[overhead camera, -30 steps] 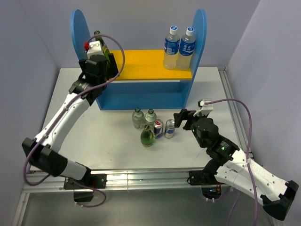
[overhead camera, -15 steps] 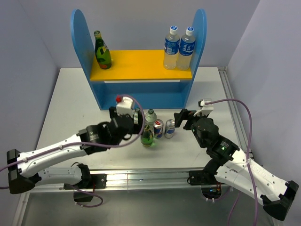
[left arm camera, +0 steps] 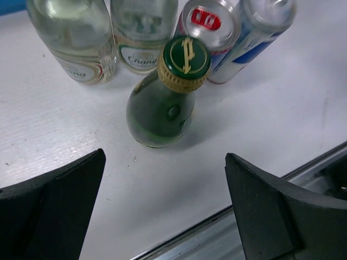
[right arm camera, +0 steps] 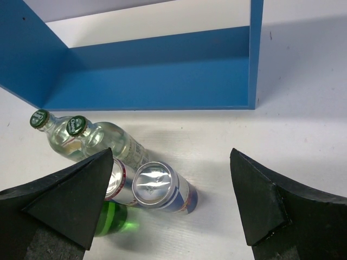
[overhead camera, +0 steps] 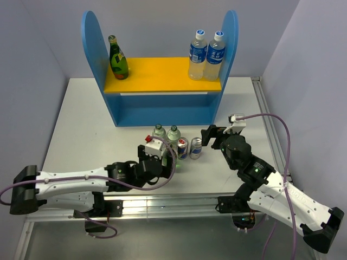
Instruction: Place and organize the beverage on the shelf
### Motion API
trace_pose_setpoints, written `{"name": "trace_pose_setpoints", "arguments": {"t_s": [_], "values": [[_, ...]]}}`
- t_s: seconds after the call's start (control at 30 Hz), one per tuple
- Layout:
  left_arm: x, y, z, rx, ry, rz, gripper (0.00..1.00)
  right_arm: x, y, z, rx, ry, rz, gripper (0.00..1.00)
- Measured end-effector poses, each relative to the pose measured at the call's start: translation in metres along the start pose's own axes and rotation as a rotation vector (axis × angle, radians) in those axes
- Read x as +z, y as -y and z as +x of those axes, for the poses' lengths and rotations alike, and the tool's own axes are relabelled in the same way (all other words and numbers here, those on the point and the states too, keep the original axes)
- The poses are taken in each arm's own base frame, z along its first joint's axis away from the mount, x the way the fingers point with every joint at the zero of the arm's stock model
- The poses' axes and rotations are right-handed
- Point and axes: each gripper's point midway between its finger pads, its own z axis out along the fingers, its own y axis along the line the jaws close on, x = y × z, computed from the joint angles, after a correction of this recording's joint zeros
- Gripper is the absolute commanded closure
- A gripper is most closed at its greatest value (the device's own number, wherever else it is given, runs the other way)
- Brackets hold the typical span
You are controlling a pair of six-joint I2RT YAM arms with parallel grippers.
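The shelf [overhead camera: 162,111] stands at the back, with one dark green bottle [overhead camera: 118,58] on the left end of its yellow-orange board. On the table in front stand two short clear bottles [left arm camera: 76,38] [left arm camera: 142,32], two slim cans [left arm camera: 211,27] [left arm camera: 260,27] and a second green bottle [left arm camera: 162,103]. My left gripper [left arm camera: 165,200] hangs open just on the near side of that green bottle, with nothing between its fingers. To the right of the cans [right arm camera: 160,189], my right gripper [right arm camera: 171,206] is open and empty too.
Two taller clear bottles with blue labels [overhead camera: 198,54] [overhead camera: 216,55] stand on the right end of the upper board. The shelf's lower level [right arm camera: 162,92] holds nothing. The table's near metal rail [left arm camera: 227,227] runs close under my left gripper.
My left arm has swung down from the shelf's upper board, leaving the green bottle standing there, and now sits low by the drinks on the table. The right arm has not moved.
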Motion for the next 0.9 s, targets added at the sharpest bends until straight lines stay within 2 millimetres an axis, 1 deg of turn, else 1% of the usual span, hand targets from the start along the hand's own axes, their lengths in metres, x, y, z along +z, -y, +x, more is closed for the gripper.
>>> {"name": "trace_pose_setpoints", "arguments": {"t_s": [0.17, 0.27, 0.33, 0.43, 0.63, 0.73, 0.77, 0.83, 0.9], "values": [[0.033, -0.001, 0.038, 0.036, -0.025, -0.038, 0.01, 0.0, 0.0, 0.0, 0.001, 0.0, 0.0, 0.05], [0.049, -0.001, 0.051, 0.047, -0.015, -0.059, 0.01, 0.0, 0.0, 0.0, 0.003, 0.001, 0.0, 0.05], [0.058, 0.001, 0.054, 0.041, 0.002, -0.065, 0.01, 0.0, 0.0, 0.0, 0.003, 0.0, 0.0, 0.05], [0.071, 0.001, 0.053, 0.022, 0.032, -0.078, 0.01, 0.0, 0.0, 0.0, 0.004, 0.001, -0.001, 0.05], [0.098, -0.013, 0.046, -0.008, 0.091, -0.146, 0.03, 0.0, 0.0, 0.0, 0.004, 0.0, 0.0, 0.05], [0.106, -0.02, 0.048, 0.0, 0.102, -0.176, 0.14, 0.0, 0.0, 0.0, 0.003, 0.0, 0.0, 0.05], [0.109, -0.021, 0.049, -0.001, 0.105, -0.179, 0.22, 0.0, 0.0, 0.0, 0.003, 0.0, 0.0, 0.05], [0.112, -0.02, 0.047, -0.008, 0.117, -0.179, 0.3, 0.0, 0.0, 0.0, 0.003, 0.0, 0.0, 0.05], [0.115, -0.022, 0.044, -0.008, 0.132, -0.185, 0.48, 0.0, 0.0, 0.001, 0.003, -0.001, 0.0, 0.05]]}}
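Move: The left hand, open and empty, has the green bottle about 8 cm ahead, 3 cm to its right and roughly 9 cm lower. Just past that bottle stand two clear bottles, both about 16 cm ahead of the hand, one level with it sideways and one 6 cm to its right; the red can is 12 cm ahead and 9 cm right. From the idle right hand the green bottle lies some 16 cm left, 2 cm nearer the base and 16 cm lower. The left hand first drops about 7 cm with its fingers wide open, drifting a little to the right, to come down on the near side of the green bottle. It then slides forward some 6 cm, sinking a bit more and turning about 10 degrees counter-clockwise, so that the open fingers pass around the bottle, and at the end they close by roughly a third until the pads begin to grip it. ##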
